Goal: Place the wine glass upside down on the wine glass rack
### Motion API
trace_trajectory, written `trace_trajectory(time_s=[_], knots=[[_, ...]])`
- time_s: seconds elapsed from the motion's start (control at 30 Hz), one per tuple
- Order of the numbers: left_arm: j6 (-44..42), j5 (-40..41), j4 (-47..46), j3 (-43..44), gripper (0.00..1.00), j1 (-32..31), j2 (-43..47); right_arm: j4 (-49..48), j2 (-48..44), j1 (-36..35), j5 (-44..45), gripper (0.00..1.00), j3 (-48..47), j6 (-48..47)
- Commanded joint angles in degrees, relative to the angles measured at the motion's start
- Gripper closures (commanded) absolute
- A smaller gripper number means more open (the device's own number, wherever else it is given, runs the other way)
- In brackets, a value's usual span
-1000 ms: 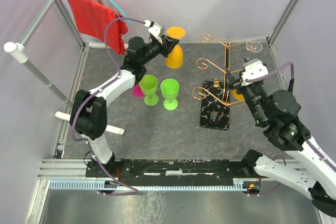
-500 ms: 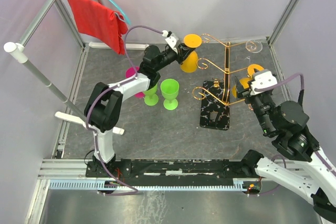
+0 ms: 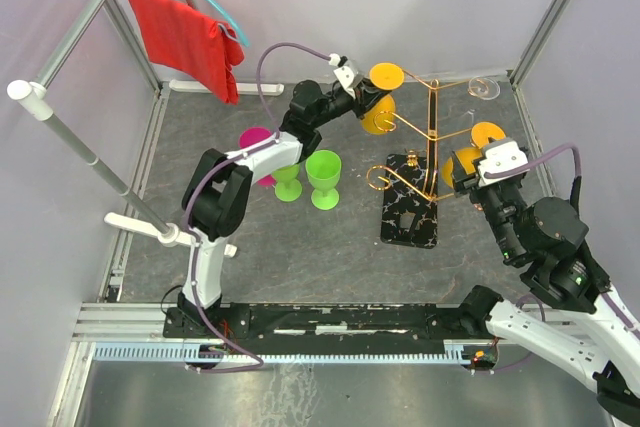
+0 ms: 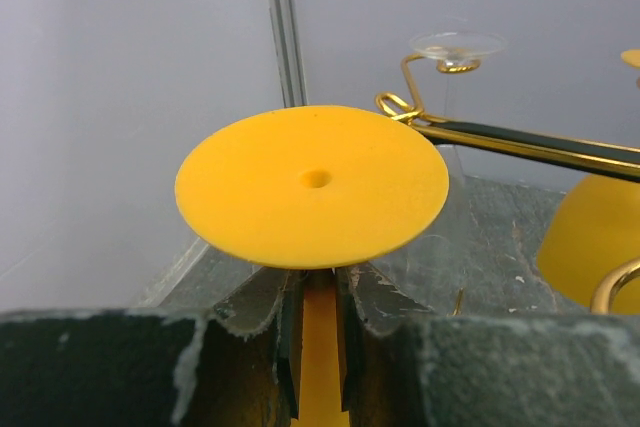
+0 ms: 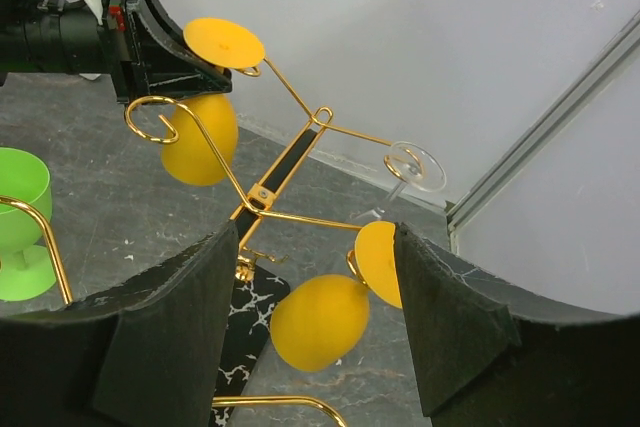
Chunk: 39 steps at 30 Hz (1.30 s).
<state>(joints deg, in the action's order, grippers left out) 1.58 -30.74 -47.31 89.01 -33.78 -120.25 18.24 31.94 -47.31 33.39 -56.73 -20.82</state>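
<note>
An orange wine glass (image 3: 378,115) hangs upside down, its round foot (image 4: 312,185) on top, with my left gripper (image 3: 366,95) shut on its stem (image 4: 320,347). It is beside the upper left scroll arm (image 5: 160,117) of the gold wine glass rack (image 3: 432,137), which stands on a black veined base (image 3: 410,209). In the right wrist view this glass (image 5: 200,139) is level with that arm. My right gripper (image 5: 315,337) is open, its pads short of a second orange glass (image 5: 322,322) hanging on the rack's right arm.
A clear glass (image 3: 483,89) hangs at the rack's far right arm. Two green glasses (image 3: 323,177) and a pink one (image 3: 256,139) stand left of the rack. A red cloth (image 3: 185,37) hangs on a rail at the back left.
My left arm has carried the orange glass rightward, from behind the green glasses up to the rack's left arm. My right gripper has drawn back slightly from the rack.
</note>
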Motion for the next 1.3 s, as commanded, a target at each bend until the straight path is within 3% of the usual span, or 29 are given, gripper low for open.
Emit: trace_trajectory(time_s=[0.0, 0.83, 1.27], knots=[[-2.3, -1.8, -1.8, 4.8, 0.97, -1.0, -2.0, -1.1, -0.7, -0.3, 1.5, 0.29, 0.2, -0.3], [-1.3, 1.9, -0.4, 17.8, 0.97, -2.3, -12.5, -1.8, -1.1, -0.3, 2.0, 0.28, 1.1, -1.7], [-3.7, 8.2, -1.0, 18.0, 0.97, -1.8, -14.7, -2.7, 0.2, -0.2, 1.6, 0.27, 1.7, -1.5]])
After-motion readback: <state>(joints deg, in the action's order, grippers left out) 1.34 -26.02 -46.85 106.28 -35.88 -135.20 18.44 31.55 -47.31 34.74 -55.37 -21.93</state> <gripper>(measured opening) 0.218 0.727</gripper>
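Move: The far-left curl of the rack, where the upside-down orange glass in my left hand is going, lies about 5 cm ahead, 4 cm to the right and nearly level. The middle-left curl is some 6 cm back and 2 cm right of my left hand. The clear glass hangs about 25 cm right and 2 cm back, the hung orange glass 24 cm right and 13 cm back. From my right hand the far-left curl is roughly 26 cm ahead, 15 cm left and lower. Keeping my pinch on the stem, foot uppermost, I ease my left hand to the right about 4 cm, bobbing as it sinks a couple of centimetres. Then I push it forward another 4 cm, bringing the stem into the far-left curl with the foot still above the wire; the wrist barely turns and the fingers stay shut on the stem. ##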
